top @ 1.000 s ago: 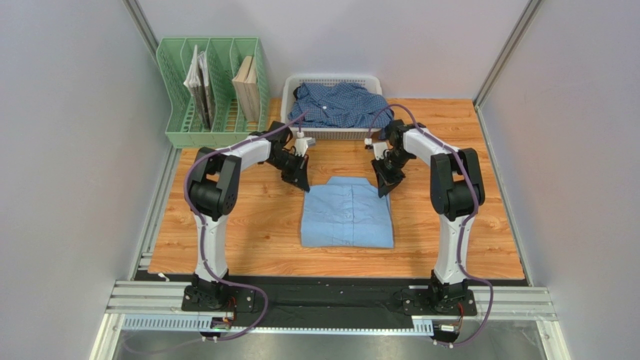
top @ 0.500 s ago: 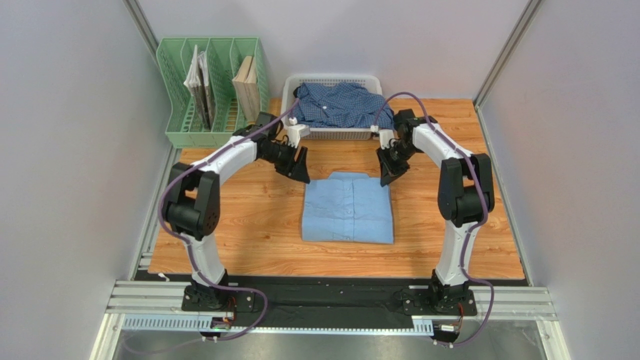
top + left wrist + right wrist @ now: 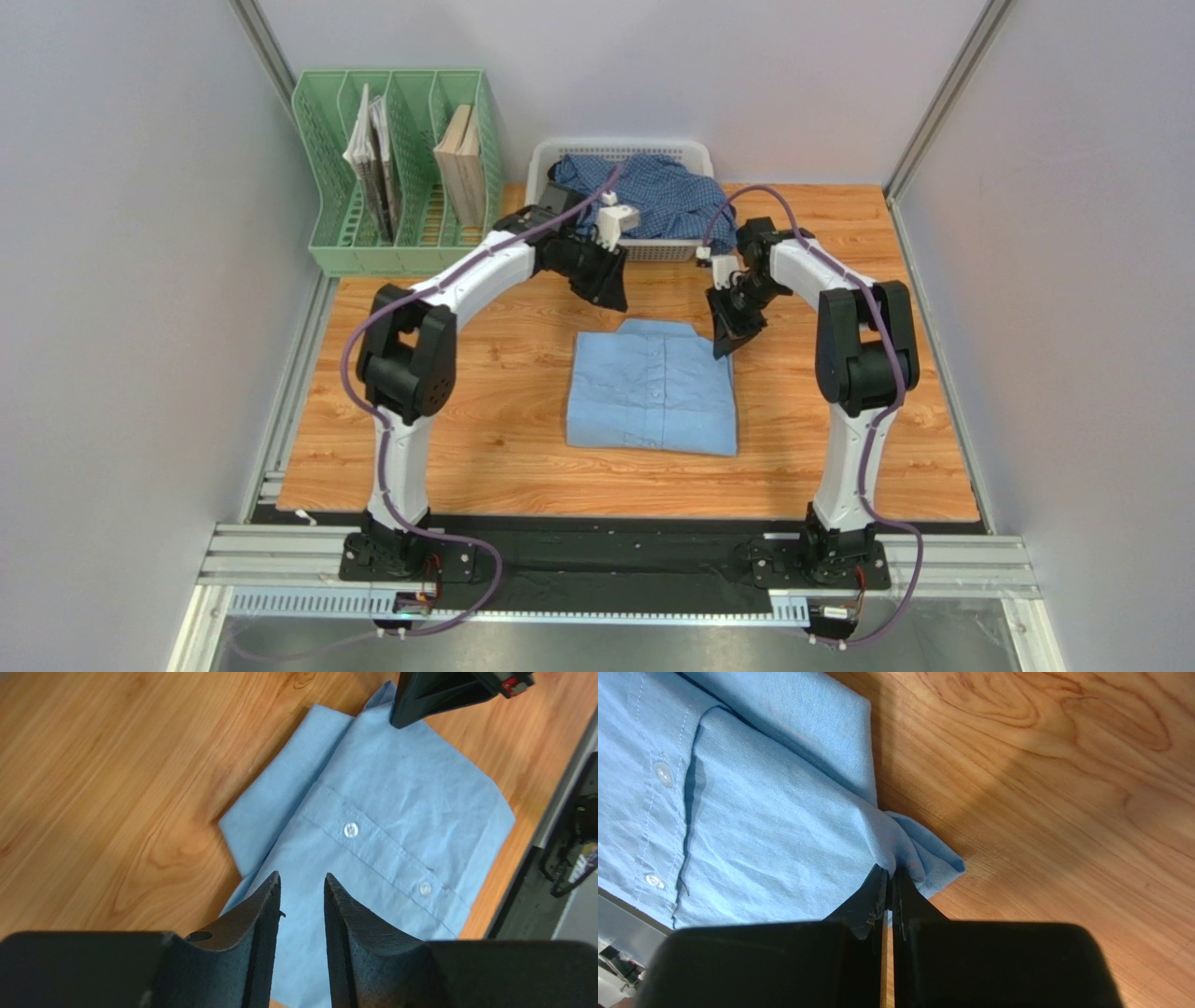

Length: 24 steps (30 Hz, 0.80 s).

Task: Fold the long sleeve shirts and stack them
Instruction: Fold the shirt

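The light sky-blue shirt (image 3: 652, 392) lies folded in a rectangle on the wooden table, buttons up (image 3: 393, 833). My right gripper (image 3: 728, 340) is at its far right corner, shut on a bunched tip of that cloth (image 3: 906, 850). My left gripper (image 3: 302, 876) hovers above the shirt's far left part, jaws open with nothing between them; from above the left gripper (image 3: 612, 291) sits between the shirt and the basket. The darker blue checked shirt (image 3: 652, 189) lies crumpled in the white basket (image 3: 617, 146).
A green file rack (image 3: 400, 168) holding books stands at the back left. Bare wood (image 3: 449, 406) lies left and right of the folded shirt. Grey walls close in both sides, and a black rail runs along the near edge.
My left gripper opened, rose off the shirt's far left corner and swung back toward the basket. My right gripper stayed shut at the far right corner.
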Available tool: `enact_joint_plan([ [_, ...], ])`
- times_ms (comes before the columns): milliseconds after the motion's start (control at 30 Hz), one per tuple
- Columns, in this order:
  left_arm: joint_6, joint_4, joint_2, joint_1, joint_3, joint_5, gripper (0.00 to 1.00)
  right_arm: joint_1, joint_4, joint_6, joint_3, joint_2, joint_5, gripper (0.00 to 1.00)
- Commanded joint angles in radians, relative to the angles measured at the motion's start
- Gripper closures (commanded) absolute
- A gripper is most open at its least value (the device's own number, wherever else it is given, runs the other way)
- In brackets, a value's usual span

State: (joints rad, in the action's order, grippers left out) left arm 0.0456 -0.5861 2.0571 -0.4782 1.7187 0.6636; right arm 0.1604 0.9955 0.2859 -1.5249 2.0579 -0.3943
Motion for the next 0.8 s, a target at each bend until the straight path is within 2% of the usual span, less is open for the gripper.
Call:
enact_joint_plan([
  [0, -0.041, 0.031, 0.090, -0.065, 0.090, -0.123, 0.67, -0.005, -0.049, -0.024, -0.003, 0.004, -0.020, 1.00],
  [133, -0.039, 0.019, 0.164, -0.095, 0.156, -0.258, 0.71, -0.004, -0.052, -0.027, 0.006, -0.005, -0.028, 1.00],
  [333, -0.033, -0.096, 0.290, -0.117, 0.284, -0.376, 0.79, -0.005, -0.054, -0.039, 0.019, -0.024, -0.058, 1.00],
  [500, -0.009, -0.176, 0.347, -0.117, 0.317, -0.401, 0.86, -0.025, -0.080, -0.071, 0.037, -0.087, -0.107, 1.00],
  [767, 0.023, -0.210, 0.351, -0.117, 0.308, -0.381, 0.89, -0.090, -0.179, -0.181, 0.098, -0.139, -0.189, 1.00],
])
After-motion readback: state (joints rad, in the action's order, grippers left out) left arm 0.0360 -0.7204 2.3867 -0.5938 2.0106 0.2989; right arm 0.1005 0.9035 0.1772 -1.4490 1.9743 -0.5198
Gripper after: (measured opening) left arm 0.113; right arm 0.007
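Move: The collar strip's left end lies about 11 cm below the left gripper, 3 cm ahead and 2 cm to its right. From that gripper, the shirt's far left corner is roughly 5 cm left and 1 cm ahead, and the basket's middle 25 cm ahead, 2 cm right. The right gripper already pinches the shirt's far right corner; from this right gripper, the collar strip's left end lies some 16 cm left, 5 cm ahead and slightly below. Bring the left gripper down about 10 cm onto the left end of the collar strip, swinging a little right first, then forward, while tipping the fingers some 20 degrees steeper and closing them most of the way, till the tips touch the cloth. With the right gripper keep the shirt's corner pinched and still, then raise it slightly at the end. ##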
